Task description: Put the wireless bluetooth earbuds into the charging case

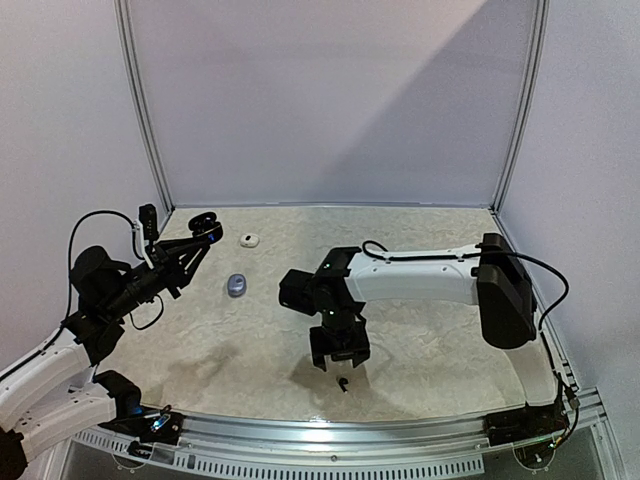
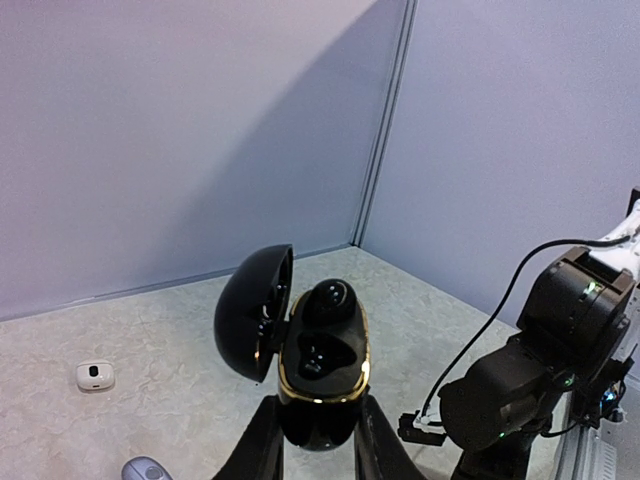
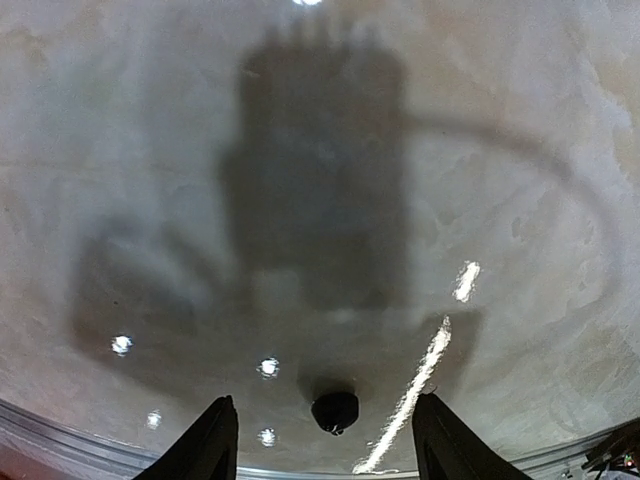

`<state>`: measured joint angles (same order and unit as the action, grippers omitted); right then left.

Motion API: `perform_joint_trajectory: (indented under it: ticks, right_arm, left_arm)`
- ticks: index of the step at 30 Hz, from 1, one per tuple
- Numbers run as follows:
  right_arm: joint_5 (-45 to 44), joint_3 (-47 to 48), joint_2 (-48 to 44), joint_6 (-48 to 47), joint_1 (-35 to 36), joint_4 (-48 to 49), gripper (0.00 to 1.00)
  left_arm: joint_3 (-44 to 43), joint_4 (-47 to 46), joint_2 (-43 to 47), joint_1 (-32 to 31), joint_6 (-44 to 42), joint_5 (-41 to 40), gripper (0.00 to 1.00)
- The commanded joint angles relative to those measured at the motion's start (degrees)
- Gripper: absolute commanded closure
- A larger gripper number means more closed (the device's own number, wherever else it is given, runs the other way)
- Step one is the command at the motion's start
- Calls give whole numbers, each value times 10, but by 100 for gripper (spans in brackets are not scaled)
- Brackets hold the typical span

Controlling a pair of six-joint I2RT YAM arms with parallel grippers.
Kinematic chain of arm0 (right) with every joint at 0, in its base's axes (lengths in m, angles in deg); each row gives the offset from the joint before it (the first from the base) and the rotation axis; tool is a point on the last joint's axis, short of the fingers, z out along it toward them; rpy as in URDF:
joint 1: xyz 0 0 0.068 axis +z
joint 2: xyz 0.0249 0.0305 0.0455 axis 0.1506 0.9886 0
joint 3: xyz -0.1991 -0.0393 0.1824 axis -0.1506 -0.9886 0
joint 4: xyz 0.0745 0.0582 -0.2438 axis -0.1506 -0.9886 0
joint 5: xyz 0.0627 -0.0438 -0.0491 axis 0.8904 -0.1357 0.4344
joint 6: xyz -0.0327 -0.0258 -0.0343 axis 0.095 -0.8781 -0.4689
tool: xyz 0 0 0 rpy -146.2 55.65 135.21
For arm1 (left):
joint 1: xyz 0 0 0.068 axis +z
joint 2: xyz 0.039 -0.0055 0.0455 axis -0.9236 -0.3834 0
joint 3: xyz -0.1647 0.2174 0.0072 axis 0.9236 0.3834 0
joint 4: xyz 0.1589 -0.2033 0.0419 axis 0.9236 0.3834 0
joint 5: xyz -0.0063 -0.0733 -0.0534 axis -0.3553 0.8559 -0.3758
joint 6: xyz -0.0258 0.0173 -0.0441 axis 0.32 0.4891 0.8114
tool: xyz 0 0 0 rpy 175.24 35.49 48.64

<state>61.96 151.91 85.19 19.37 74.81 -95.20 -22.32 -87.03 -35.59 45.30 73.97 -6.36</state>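
Observation:
My left gripper [image 2: 320, 418] is shut on the base of a glossy black charging case [image 2: 322, 385] with a gold rim and holds it up above the table. The lid [image 2: 252, 312] hangs open to the left. One black earbud [image 2: 330, 298] sits in the upper socket; the lower socket [image 2: 318, 358] is empty. In the top view the case [image 1: 206, 226] is at the far left. A second black earbud [image 3: 335, 410] lies on the table between the fingers of my open right gripper [image 3: 325, 402], which points down just above it. That earbud [image 1: 343, 384] lies near the table's front edge, just in front of the right gripper [image 1: 338, 352].
A small white object [image 1: 249, 239] with a dark dot lies at the back left, also in the left wrist view [image 2: 94, 375]. A blue-grey oval object [image 1: 237, 285] lies left of centre. The metal front rail [image 1: 330, 432] runs close in front of the earbud. The right arm [image 2: 540, 370] stands to the case's right.

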Motion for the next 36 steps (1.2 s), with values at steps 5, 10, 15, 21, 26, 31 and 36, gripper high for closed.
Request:
perform_joint_trajectory:
  ticks: [5,10,15,21,26,31,36]
  right_arm:
    - [54,-76,16,30,1,55,53]
    - [65,-74,27,16,1,74,67]
    - [67,-75,29,13,2,63,70]
    - [69,-64,32,7,10,43,70]
    - [68,-46,45,-5,20,24,70]
    - [59,-40,46,-19,21,19,71]
    - [43,-40,48,-38,21,13,74]
  left_arm:
    - [3,-11,0,-6,-3,5,100]
    - [3,-11,-1,-6,-4,4,100]
    - [3,-11,-1,-6,-5,4,100]
    - [3,-11,-2,-7,-4,4,100]
    - [3,-12,-2,-6,-2,4,100]
    - [4,-13,-3,-6,-2,5,100]
    - [4,-13,-3,-6,-1,5,100]
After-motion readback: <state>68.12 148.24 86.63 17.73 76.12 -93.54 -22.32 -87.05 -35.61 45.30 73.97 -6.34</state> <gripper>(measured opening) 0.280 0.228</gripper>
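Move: The loose black earbud lies on the table about 4 cm back towards the base from the right hand, 1 cm to its right and some 3 cm lower. The purple case is roughly 20 cm ahead of that hand and 23 cm to its left, the white case some 35 cm ahead and 22 cm left, both about 3 cm below it. From the left hand, the earbud is about 13 cm back, 24 cm right and 27 cm down. The right hand brings its fingertips down around the black earbud, the right-hand finger coming against its side while a gap remains on the left. It drops about 2.5 cm while going back and slightly right, the fingers narrowing to about half their opening, then pauses low and creeps another centimetre back, 3 cm in all; the fingertips tilt some 5 degrees towards the base. The left hand keeps the open black case still. ##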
